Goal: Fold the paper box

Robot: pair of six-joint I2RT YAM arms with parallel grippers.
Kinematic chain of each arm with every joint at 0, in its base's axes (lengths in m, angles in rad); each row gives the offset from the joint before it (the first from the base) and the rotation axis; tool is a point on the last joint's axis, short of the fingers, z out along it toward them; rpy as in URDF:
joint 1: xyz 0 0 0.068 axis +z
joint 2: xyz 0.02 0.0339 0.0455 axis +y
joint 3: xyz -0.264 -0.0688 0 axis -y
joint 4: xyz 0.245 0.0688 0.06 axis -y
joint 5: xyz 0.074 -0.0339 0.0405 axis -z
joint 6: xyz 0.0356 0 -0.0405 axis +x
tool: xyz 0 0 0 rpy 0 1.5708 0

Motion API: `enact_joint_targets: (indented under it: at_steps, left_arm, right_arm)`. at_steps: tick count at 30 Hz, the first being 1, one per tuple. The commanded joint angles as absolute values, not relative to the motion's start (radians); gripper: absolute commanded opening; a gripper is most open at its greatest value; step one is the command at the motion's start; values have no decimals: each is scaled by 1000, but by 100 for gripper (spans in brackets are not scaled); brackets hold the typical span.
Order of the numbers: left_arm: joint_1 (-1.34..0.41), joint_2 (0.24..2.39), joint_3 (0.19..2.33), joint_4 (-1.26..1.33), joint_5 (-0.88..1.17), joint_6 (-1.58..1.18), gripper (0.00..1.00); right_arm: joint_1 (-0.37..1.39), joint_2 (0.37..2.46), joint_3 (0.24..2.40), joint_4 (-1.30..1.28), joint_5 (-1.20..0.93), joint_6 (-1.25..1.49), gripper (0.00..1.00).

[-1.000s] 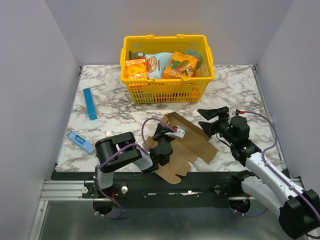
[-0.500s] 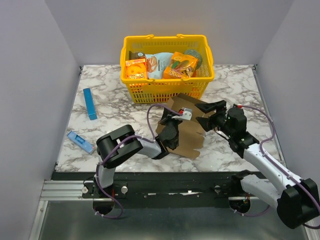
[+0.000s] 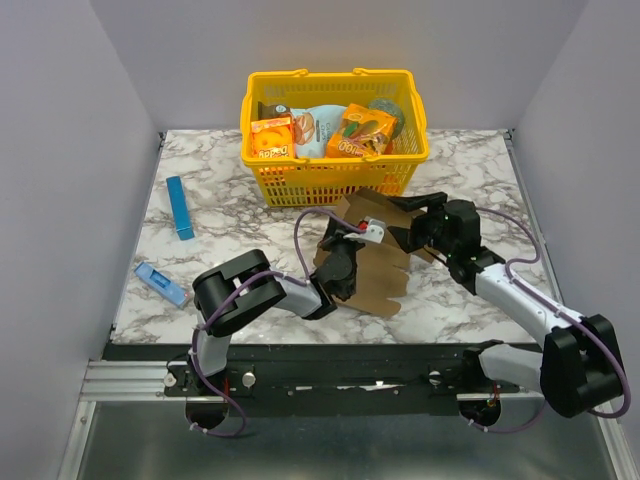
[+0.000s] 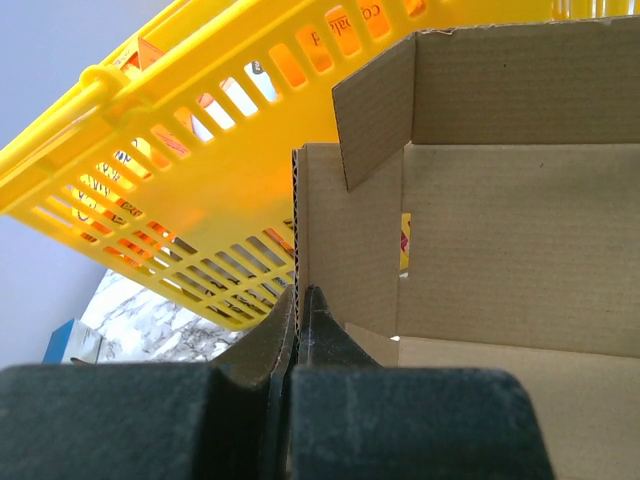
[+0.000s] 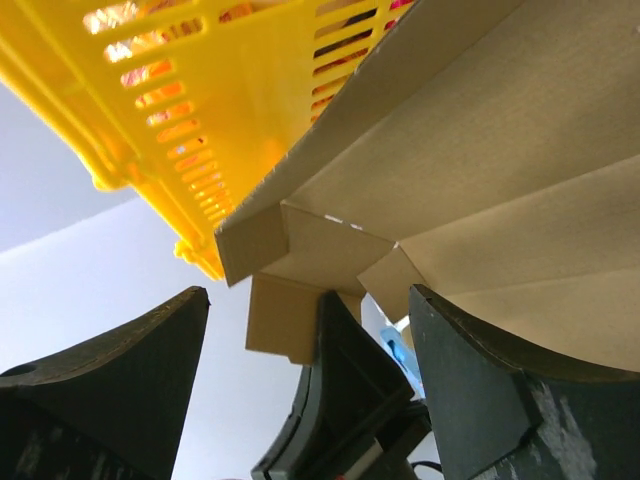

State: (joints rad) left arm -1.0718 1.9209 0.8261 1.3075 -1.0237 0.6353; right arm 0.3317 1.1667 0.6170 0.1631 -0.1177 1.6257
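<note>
The paper box (image 3: 375,272) is a brown cardboard sheet with flaps, held tilted up off the marble table just in front of the yellow basket. My left gripper (image 3: 340,262) is shut on its left wall; in the left wrist view the fingertips (image 4: 318,322) pinch that corrugated edge, with the box (image 4: 500,240) spreading to the right. My right gripper (image 3: 413,226) is open at the sheet's right side. In the right wrist view its jaws stand wide apart under the box (image 5: 480,170), with corner flaps hanging between them and touching neither.
The yellow basket (image 3: 330,182) with orange snack boxes stands right behind the cardboard. A slim blue box (image 3: 180,207) and a small light-blue item (image 3: 160,284) lie at the left. Grey walls close in both sides.
The left gripper lifted the already tilted cardboard higher from near the front edge and carried it toward the basket. The right gripper moved a little toward the basket and stayed at the sheet's right side.
</note>
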Motion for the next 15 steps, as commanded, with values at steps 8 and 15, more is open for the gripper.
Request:
enact_joint_targets:
  at_steps: [8,15]
  left_arm:
    - [-1066,1862,770,1689,-989,604,0]
    - [-1066,1848,762,1690,-968,600,0]
  right_arm:
    - [278,1249,577,215,-38,1792,87]
    - [261,1334,586,218,-31,1891,85]
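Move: The box's raised far wall is some 4 cm ahead of the open right hand, 3 cm to its right and 6 cm below. From that hand, the end panel held by the left hand is about 10 cm to the left, 2 cm ahead and slightly lower; the yellow basket's middle is about 23 cm ahead, 12 cm left and 6 cm lower. From the left hand, the far wall is about 4 cm ahead, 13 cm right and 4 cm below. Still pinching the box's end panel in its shut fingers, the left hand holds nearly in place. The right hand, fingers wide open, sinks about 4 cm while easing to the right and forward along and towards the raised far wall; its wrist turns some 10 degrees clockwise and its fingers tip further down. No touch by the right fingers can be made out. ##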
